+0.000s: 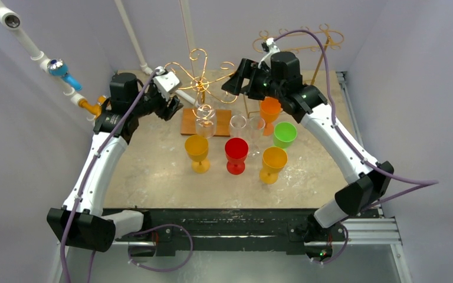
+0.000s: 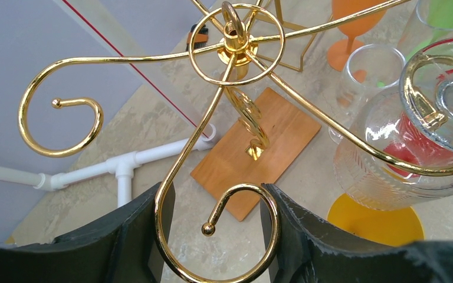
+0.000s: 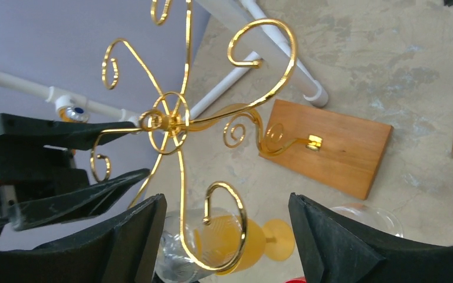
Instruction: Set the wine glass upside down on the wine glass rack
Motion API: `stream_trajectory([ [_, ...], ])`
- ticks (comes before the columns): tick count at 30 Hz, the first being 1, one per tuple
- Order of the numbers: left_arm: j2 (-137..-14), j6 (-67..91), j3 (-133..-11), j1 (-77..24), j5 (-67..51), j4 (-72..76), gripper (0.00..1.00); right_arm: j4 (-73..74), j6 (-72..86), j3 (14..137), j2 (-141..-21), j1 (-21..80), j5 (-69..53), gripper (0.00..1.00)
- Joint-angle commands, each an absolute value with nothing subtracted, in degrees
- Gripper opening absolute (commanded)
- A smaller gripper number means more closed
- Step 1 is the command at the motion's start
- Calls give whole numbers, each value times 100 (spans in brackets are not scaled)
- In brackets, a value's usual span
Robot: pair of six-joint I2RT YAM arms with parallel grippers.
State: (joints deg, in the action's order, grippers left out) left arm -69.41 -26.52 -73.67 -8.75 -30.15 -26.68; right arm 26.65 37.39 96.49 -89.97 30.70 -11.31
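Observation:
The gold wire wine glass rack stands on a wooden base. A clear wine glass hangs upside down from one of its curled hooks, foot in the hook and bowl down. In the right wrist view that wine glass shows below a hook. My right gripper is open, its fingers wide on either side of the hook and touching nothing. My left gripper is shut on another curled hook of the rack, both fingers against the wire loop.
Upright glasses stand in front of the rack: yellow, red, amber, green, orange, and two clear ones. A second gold rack stands at the back right. White pipes run along the left wall.

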Motion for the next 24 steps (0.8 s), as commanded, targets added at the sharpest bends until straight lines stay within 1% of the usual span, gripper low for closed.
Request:
stream_trajectory([
  [1, -6926, -2584, -7617, -888, -2935, -2556, 46, 2728, 3578, 9663, -8760, 3070, -1467, 85],
  [4, -6918, -2592, -7637, -888, -2927, -2582, 46, 2648, 3649, 9457, -8637, 3067, -1587, 81],
  [6, -6924, -2602, -7654, -888, -2922, -2600, 46, 2539, 3725, 9243, -8541, 3067, -1633, 76],
  [10, -6942, -2599, -7686, -888, -2909, -2596, 46, 2431, 3806, 8950, -8445, 3070, -1624, 56],
  [13, -6943, -2598, -7690, -888, -2909, -2617, 47, 2257, 3939, 8758, -8359, 3068, -1620, 37],
  [18, -6960, -2576, -7719, -888, -2900, -2614, 47, 1949, 4133, 8713, -8225, 3076, -1626, 10],
  [20, -6966, -2584, -7730, -892, -2913, -2622, 48, 1890, 4286, 8735, -8172, 3076, -1650, 0],
  [24, -6929, -2601, -7735, -905, -2909, -2634, 48, 1701, 4615, 8606, -8022, 3076, -1791, 0],
])
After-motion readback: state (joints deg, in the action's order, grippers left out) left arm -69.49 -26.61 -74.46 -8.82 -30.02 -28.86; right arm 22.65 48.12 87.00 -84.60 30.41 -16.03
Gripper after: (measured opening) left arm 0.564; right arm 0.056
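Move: The gold rack's right-hand curl lies just by the right fingertips, about 2 cm back, 1 cm left and 1 cm below. From that hand, the rack's hub is some 11 cm left and 2 cm ahead, at about the same height; the hanging clear glass is about 10 cm left, 7 cm back and 8 cm below. From the left hand, the right-hand curl lies roughly 18 cm right, 2 cm ahead and 2 cm higher. The right fingers shut from wide open to almost closed and pinch the rack's right-hand curl while the hand draws back about 3 cm towards it, rising a little and then dipping to end some 1 cm lower. The wrist then rolls about 10 degrees, left side up, with the curl between the pads. The left hand stays in place and keeps its hold on the rack's left-hand curl. ##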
